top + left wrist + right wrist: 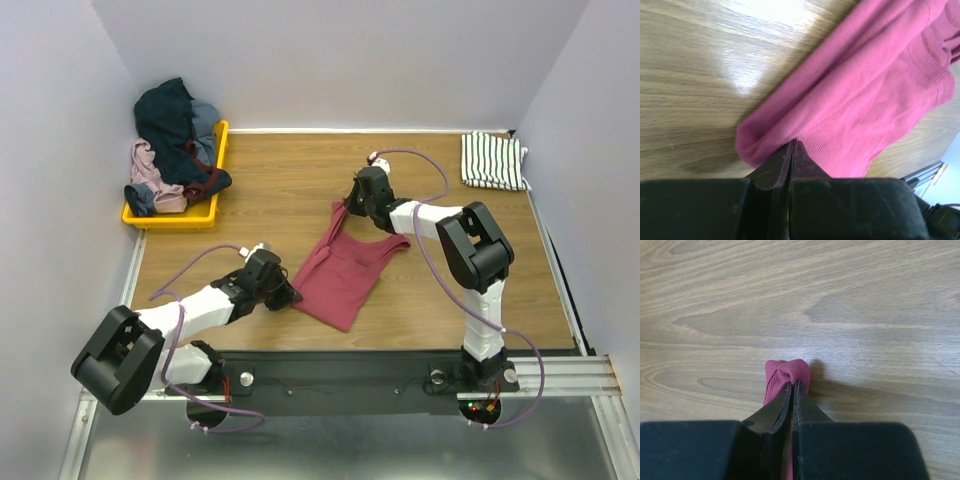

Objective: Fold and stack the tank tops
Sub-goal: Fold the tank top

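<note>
The dark red tank top (345,270) lies partly spread on the wooden table between the two arms. My left gripper (290,297) is shut on its lower left corner; in the left wrist view the closed jaws (792,143) pinch a fold of the red cloth (865,95). My right gripper (345,208) is shut on a strap at the far end, and in the right wrist view the bunched red strap (788,371) sits at the closed tips (792,384). The white striped tank top (492,160) lies folded at the far right corner.
A yellow tray (170,220) at the far left holds a pile of dark, blue and pink clothes (175,140). Pale walls close in the table on three sides. A metal rail (560,350) runs along the near edge.
</note>
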### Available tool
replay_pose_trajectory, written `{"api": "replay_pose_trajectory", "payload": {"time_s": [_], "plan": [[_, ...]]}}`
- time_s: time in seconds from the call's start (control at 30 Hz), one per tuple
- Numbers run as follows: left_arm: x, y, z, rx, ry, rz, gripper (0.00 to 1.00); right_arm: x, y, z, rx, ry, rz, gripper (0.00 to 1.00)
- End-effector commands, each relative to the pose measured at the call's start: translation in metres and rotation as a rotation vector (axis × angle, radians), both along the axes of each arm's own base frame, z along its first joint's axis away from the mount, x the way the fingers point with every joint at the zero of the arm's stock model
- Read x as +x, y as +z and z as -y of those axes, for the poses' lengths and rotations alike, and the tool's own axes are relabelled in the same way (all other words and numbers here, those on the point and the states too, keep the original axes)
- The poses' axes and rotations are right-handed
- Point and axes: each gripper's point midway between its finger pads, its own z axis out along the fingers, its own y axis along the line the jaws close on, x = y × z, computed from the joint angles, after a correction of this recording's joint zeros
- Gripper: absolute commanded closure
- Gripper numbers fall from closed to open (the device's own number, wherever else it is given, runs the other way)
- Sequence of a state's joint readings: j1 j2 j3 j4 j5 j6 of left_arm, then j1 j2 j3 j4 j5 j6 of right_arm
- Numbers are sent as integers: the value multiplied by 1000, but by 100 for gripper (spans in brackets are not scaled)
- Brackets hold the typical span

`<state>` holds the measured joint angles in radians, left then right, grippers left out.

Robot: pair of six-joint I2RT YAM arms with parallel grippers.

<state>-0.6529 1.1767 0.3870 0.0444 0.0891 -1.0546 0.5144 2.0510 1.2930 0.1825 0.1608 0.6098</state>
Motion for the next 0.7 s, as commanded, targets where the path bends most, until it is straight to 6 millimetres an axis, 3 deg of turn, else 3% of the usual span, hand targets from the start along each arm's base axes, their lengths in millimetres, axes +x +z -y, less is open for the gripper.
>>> {"api": "replay_pose_trajectory", "payload": {"time_s": [0.0, 0.13, 0.17, 0.27, 0.33, 0.37, 0.47, 0.5, 0.6, 0.67], "plan": [[6, 24, 1, 40, -78, 71, 89, 13, 22, 0, 49, -12, 82, 95], [27, 69, 4, 46, -83, 191, 77, 11, 29, 4, 50, -26, 80, 90], [32, 86, 6, 48, -93, 232, 75, 11, 34, 5, 53, -28, 87, 83], [38, 103, 2, 75, -93, 260, 69, 9, 48, 7, 56, -26, 103, 69], [46, 101, -7, 124, -53, 266, 68, 5, 54, 8, 43, -15, 101, 62], [46, 95, -14, 146, -34, 243, 68, 4, 70, 9, 49, -12, 123, 52], [48, 80, -26, 162, -8, 199, 67, -6, 84, 15, 23, 0, 115, 32], [49, 78, -28, 159, -3, 193, 67, -10, 95, 17, 21, 3, 121, 29], [48, 74, -27, 144, -14, 196, 64, -33, 100, 10, 6, 65, 78, 27], [44, 68, -25, 138, -39, 179, 62, -64, 99, 11, -40, 104, 47, 28]]}}
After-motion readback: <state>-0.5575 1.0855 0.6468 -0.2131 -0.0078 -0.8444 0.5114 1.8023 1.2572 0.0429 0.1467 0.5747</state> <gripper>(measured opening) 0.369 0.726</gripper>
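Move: The tank top, still held at two ends, has its middle about 8 cm ahead and 12 cm right of the left hand, a couple of cm below it. The left fingers grip its left hem corner; the right hem corner is about 12 cm right and 7 cm back. From the right hand, which pinches one strap end, the middle lies some 14 cm straight back and the other strap 13 cm right and 9 cm back. Both open, freeing the tank top, the right rising about 8 cm, the left rising forward 11, then sinking leftward. ##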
